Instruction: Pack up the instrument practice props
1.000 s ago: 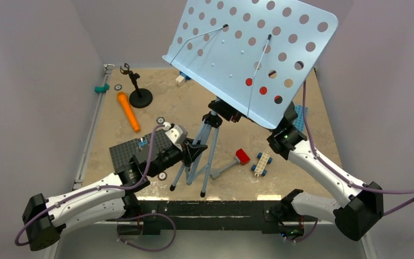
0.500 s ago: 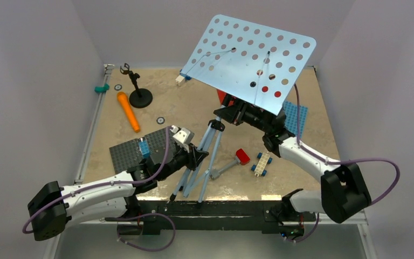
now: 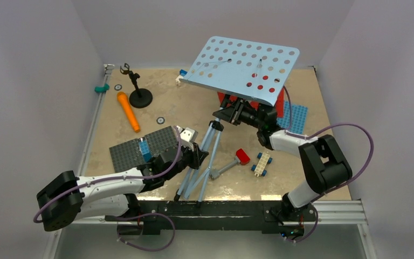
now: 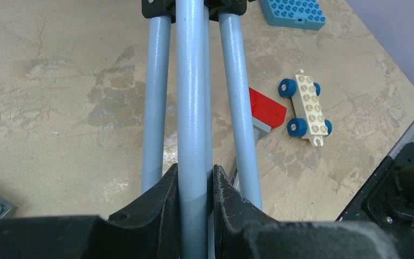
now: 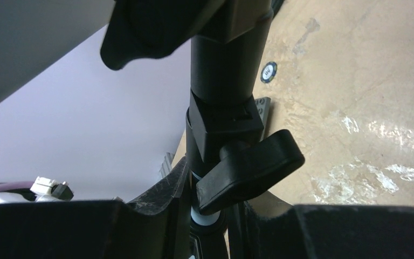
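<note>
The music stand's pale-blue perforated desk (image 3: 242, 67) tilts over the back of the table on a grey tripod (image 3: 211, 141). My left gripper (image 3: 197, 156) is shut on one tripod leg (image 4: 193, 108), low down, with two other legs beside it. My right gripper (image 3: 236, 115) is shut on the stand's black neck (image 5: 223, 81) just under the desk, next to its clamp knob (image 5: 248, 170). A red object shows behind the desk's lower edge. The orange toy microphone (image 3: 128, 111) lies at the left, beside the small black mic stand (image 3: 139, 96).
A grey studded plate (image 3: 135, 151) with a blue brick on it lies by the left arm. A blue plate (image 3: 296, 116) lies at the right. The red-headed hammer (image 3: 232, 163) and a wheeled white brick (image 3: 261, 163) lie near the tripod's feet. A teal piece (image 3: 102, 88) sits at the back left.
The stand's desk has come down and tipped back, away from the camera. The right arm folded in with it. The left arm moved down, still on the leg.
</note>
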Motion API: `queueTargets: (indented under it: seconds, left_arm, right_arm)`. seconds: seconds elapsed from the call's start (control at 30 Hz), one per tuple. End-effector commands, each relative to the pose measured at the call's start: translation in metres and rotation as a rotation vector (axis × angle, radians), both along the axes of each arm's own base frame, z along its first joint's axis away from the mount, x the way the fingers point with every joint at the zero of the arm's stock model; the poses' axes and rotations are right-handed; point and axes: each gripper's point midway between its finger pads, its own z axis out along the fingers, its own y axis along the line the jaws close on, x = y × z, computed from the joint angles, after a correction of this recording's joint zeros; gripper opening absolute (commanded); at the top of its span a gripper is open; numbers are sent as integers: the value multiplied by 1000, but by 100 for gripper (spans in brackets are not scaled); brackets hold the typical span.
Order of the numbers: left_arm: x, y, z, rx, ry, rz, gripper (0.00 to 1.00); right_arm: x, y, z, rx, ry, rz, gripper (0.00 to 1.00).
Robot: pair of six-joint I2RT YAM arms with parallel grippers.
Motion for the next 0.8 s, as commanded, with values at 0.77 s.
queueTargets:
  seconds: [0.77]
  left_arm:
    - [30,-44,-32,-40,-45,18,0]
  right_arm:
    - [72,-11,-60,29,44,-10,0]
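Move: The folded music stand is already in both hands, the left on the leg bundle and the right on the black pole under the tray. The bare table it is going to lies about 13 cm below and 2 ahead of the left hand, and some 20 below and 4 ahead of the right. The red-headed hammer lies roughly 13 cm right and 3 ahead of the left hand; the white car is 18 right and 10 back of the right. From the right hand, the red booklet is about 19 ahead, 16 right. Both hands keep their closed grip on the music stand and lower it together towards the table. The right sinks nearly 13 cm and eases about 4 forward, turning some 20 degrees so the tray end tips forward and down; the left lowers its legs only about 7 cm, edging forward and slightly right with little turn. ##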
